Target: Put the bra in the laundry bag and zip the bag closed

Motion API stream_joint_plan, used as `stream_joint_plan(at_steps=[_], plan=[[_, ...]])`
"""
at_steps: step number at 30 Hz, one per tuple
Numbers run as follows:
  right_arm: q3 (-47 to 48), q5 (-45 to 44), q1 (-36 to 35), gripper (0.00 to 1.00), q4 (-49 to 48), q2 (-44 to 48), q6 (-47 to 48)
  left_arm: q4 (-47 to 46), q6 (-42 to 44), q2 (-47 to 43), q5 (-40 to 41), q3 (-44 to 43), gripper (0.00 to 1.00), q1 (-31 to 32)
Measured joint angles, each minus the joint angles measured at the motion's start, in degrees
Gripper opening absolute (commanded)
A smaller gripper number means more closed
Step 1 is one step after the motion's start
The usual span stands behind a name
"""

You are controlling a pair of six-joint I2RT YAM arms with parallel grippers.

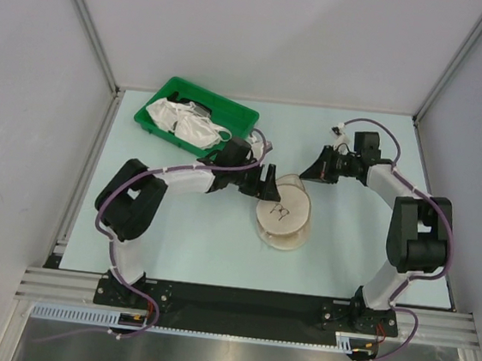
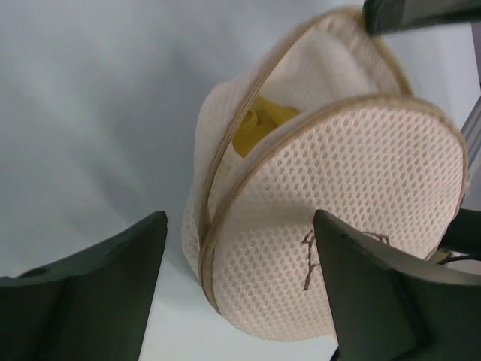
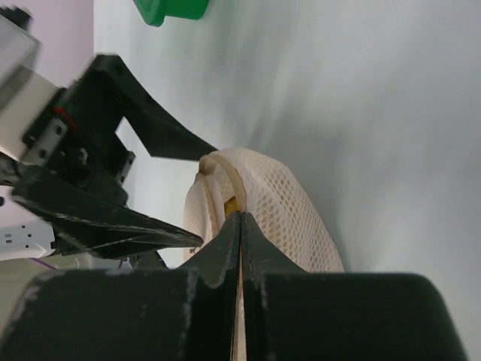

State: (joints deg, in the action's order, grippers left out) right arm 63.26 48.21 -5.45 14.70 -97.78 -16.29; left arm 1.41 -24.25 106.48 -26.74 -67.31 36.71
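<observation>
The laundry bag (image 1: 283, 214) lies on the table between the two arms, its drawn face up and its two mesh halves parted along the rim. In the left wrist view the bag (image 2: 346, 203) gapes, and the yellow bra (image 2: 259, 124) shows inside the gap. My left gripper (image 1: 268, 188) (image 2: 239, 263) is open at the bag's left edge, one finger on each side of the near half. My right gripper (image 1: 308, 176) (image 3: 240, 219) is shut on the bag's beige rim (image 3: 252, 188) at its far right side. A sliver of the bra (image 3: 233, 204) shows just beyond the right fingertips.
A green plastic tray (image 1: 231, 109) with shiny white bras (image 1: 185, 123) stands at the back left, just behind the left arm's wrist. Its corner shows in the right wrist view (image 3: 169, 9). Frame posts and walls bound the table on three sides.
</observation>
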Motion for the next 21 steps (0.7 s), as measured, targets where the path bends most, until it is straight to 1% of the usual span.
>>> stream_joint_plan(at_steps=[2, 3, 4, 5, 6, 8, 9, 11, 12, 14, 15, 17, 18, 20, 21], plan=[[1.9, 0.6, -0.3, 0.01, 0.2, -1.5, 0.6, -2.4, -1.6, 0.0, -1.2, 2.9, 0.58, 0.0], [2.9, 0.9, -0.5, 0.02, 0.4, -2.3, 0.8, -3.7, -2.3, -0.2, -1.7, 4.4, 0.44, 0.0], [3.6, 1.0, -0.8, 0.02, 0.4, -3.0, 1.0, -5.0, -2.9, -0.4, -2.2, 6.2, 0.40, 0.0], [4.4, 1.2, -1.2, 0.03, 0.6, -3.7, 1.2, -5.7, -3.6, -0.7, -2.6, 7.6, 0.32, 0.0], [5.3, 1.3, -1.7, 0.03, 1.1, -4.5, 1.4, -6.8, -4.2, -1.2, -2.9, 9.3, 0.21, 0.0], [7.1, 1.3, -2.7, 0.07, 2.0, -6.0, 1.6, -8.9, -5.7, -2.8, -3.4, 12.7, 0.04, 0.0], [7.8, 1.1, -3.2, 0.10, 2.4, -6.6, 1.5, -10.0, -6.8, -4.1, -3.4, 14.5, 0.00, 0.0], [8.3, 0.2, -4.2, 0.32, 3.2, -7.0, 0.7, -11.8, -8.8, -7.4, -3.3, 18.1, 0.00, 0.0], [8.4, -0.9, -4.6, 0.37, 3.7, -7.0, 0.1, -13.2, -10.2, -9.6, -3.2, 20.2, 0.00, 0.0], [8.2, -3.7, -5.1, 0.54, 4.8, -6.3, -1.5, -14.5, -12.2, -12.5, -3.0, 22.8, 0.00, 0.0], [7.6, -6.1, -5.2, 0.62, 5.2, -5.1, -2.4, -16.0, -14.9, -14.9, -2.3, 25.3, 0.00, 0.0], [4.2, -11.1, -5.5, 0.72, 5.7, -0.1, -4.9, -17.0, -17.4, -16.9, -1.7, 27.3, 0.00, 0.0], [1.6, -14.1, -5.7, 0.75, 6.7, 4.2, -6.1, -18.0, -20.2, -18.9, -0.5, 29.3, 0.00, 0.0], [-2.4, -18.4, -5.9, 0.79, 7.7, 11.8, -8.8, -18.6, -24.0, -21.6, 1.1, 31.7, 0.00, 0.1], [-4.9, -20.8, -6.1, 0.83, 7.9, 16.3, -9.9, -19.4, -26.4, -23.0, 2.0, 32.9, 0.00, 0.2]])
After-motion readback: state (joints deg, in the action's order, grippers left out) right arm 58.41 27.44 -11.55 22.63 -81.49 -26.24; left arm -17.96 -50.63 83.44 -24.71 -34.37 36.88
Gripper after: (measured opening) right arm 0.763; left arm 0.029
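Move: My open left hand hovers just above the laundry bag's far-left part. The left rim to pinch lies about 5 cm back, 2 cm to the left and 3 cm below; the middle of the lid is roughly 7 cm back, 5 cm right and 4 cm down, the green bin some 19 cm ahead, 22 cm left and 5 cm lower. From my right hand, shut on the bag's far rim, that left rim is about 9 cm back, 11 cm left and 4 cm down. I bring my left hand back and dip it about 3 cm, close it on the bag's left rim where lid and zipper edge meet, then draw the rim back, left and slightly up, the wrist turning some 15 degrees counter-clockwise. Meanwhile my right hand carries the far rim about 3 cm left, then opens, lets go and backs off rightward, back and up by some 5 cm. ##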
